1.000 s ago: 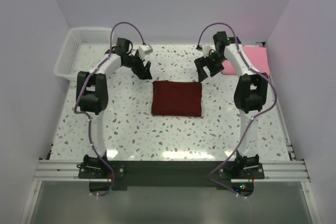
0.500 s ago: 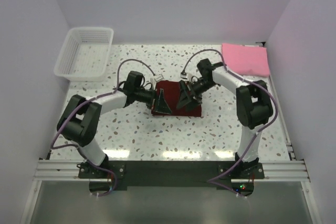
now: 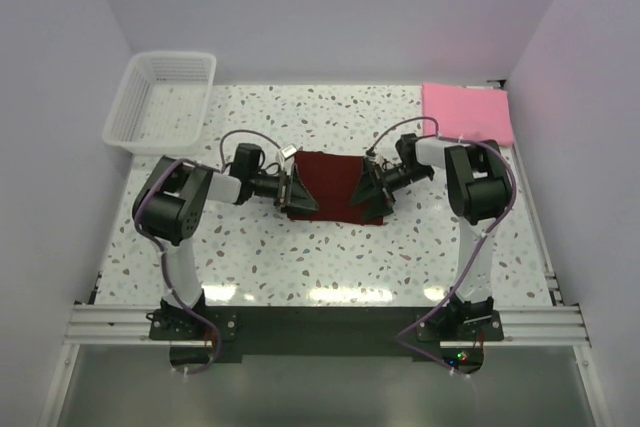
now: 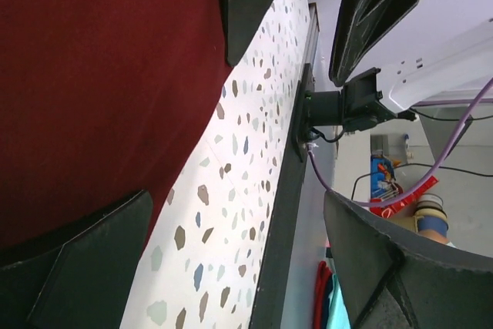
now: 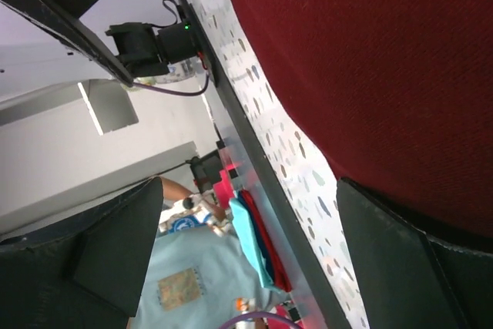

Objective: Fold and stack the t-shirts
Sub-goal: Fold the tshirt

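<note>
The dark red t-shirt (image 3: pixel 335 185) lies folded into a rectangle in the middle of the table. My left gripper (image 3: pixel 298 193) is low at its left edge and stands open, holding nothing. My right gripper (image 3: pixel 369 190) is low at the right edge, also open and empty. In the left wrist view the red cloth (image 4: pixel 100 75) fills the left side, with one finger over its edge, and my gripper (image 4: pixel 239 267) gapes over bare table. The right wrist view shows the red cloth (image 5: pixel 370 59) beside my wide gripper (image 5: pixel 246 260). The pink t-shirt (image 3: pixel 467 112) rests folded at the back right corner.
A white mesh basket (image 3: pixel 160 97) sits at the back left corner. The speckled table (image 3: pixel 300 257) runs to a dark front rail (image 3: pixel 320 322). White walls close in the left, back and right sides.
Both arms swung from the back of the table down to the red shirt's left and right edges. Both grippers opened wider on the way.
</note>
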{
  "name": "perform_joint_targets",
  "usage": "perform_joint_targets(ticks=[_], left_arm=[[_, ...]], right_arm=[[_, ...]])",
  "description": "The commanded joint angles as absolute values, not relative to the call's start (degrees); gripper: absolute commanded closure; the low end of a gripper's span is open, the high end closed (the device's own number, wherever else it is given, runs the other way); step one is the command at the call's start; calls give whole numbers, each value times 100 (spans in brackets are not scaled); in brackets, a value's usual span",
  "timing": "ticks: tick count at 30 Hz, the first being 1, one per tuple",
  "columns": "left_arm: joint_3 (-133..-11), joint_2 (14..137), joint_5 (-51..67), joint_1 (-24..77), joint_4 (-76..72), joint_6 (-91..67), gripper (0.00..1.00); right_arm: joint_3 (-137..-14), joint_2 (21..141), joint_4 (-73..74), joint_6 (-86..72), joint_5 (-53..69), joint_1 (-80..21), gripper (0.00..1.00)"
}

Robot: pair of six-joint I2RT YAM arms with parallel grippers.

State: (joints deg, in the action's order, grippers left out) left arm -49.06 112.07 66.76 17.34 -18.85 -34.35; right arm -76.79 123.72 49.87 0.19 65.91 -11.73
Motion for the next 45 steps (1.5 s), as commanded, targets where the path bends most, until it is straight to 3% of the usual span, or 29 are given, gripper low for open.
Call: perform_joint_targets(ticks=[1, 5, 9, 15, 19, 24, 31, 34, 37, 38, 42, 45], left_arm=[[-4667, 11146, 6187, 1485, -1337, -2875, 0], [-4974, 10066, 6346, 1547, -317, -1909, 0], [-5808, 9562, 5863, 1635, -210, -1468, 0], [-6977, 10739, 5775, 1635, -912, -2255, 0], [-7408, 11670, 5634, 1582, -1625, -2627, 0], [-7646, 12654, 5581, 1267, -2425, -3418, 0], [-7673, 12561, 5432, 1020, -2260, -3218, 0], [-7690, 11938, 5283, 1019, -1603, -2455, 0], [-7708, 11024, 4354, 1107, -644, -945, 0], [-7665, 10769, 3655, 1290, -424, 252, 0], [-7006, 9441, 2077, 1941, -18, 2607, 0], [-6575, 8880, 2073, 2100, 202, 3329, 0]], right_arm=[[-7514, 12349, 5419, 499, 5853, -1081, 1], [-8339, 11945, 6476, 1318, 6318, -1090, 1], [-9156, 11777, 5943, 661, 6338, -1090, 1], [-10132, 12559, 5187, 45, 6118, -1072, 1], [-10213, 13086, 3985, -799, 6091, -932, 1], [-10695, 13842, 3630, -1037, 6003, -765, 1], [-10828, 14221, 3129, -1484, 6538, -729, 1], [-11073, 13861, 3181, -1494, 6574, -729, 1], [-11539, 13371, 3760, -1066, 6277, -729, 1], [-11775, 13246, 3962, -916, 6093, -721, 1], [-11717, 12447, 4631, -212, 4916, -721, 1], [-11199, 11612, 4536, 385, 3730, -729, 1]])
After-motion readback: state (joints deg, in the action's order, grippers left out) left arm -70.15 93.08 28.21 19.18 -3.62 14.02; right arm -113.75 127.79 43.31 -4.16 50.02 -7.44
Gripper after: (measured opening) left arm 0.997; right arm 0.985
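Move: Both my hands are low at the near edge of the folded dark red t-shirt. From my left hand its far-left corner is about 15 cm ahead, 3 cm left and 4 cm down; the shirt's middle is 7 cm ahead and 9 cm right. From my right hand the far-right corner lies some 14 cm ahead and 4 cm right, the middle 7 cm ahead and 7 cm left; the pink t-shirt sits about 26 cm ahead, 27 cm right. I lift both wide-open hands off the near edge and hop them forward about 15 cm over the t-shirt, arching higher with my left, then dip back to the starting height by its far edge. Staying low, I ease a few centimetres farther forward, my left also sweeping left, then raise both clear of the shirt, left some 16 cm and rolling strongly, right about 9. ##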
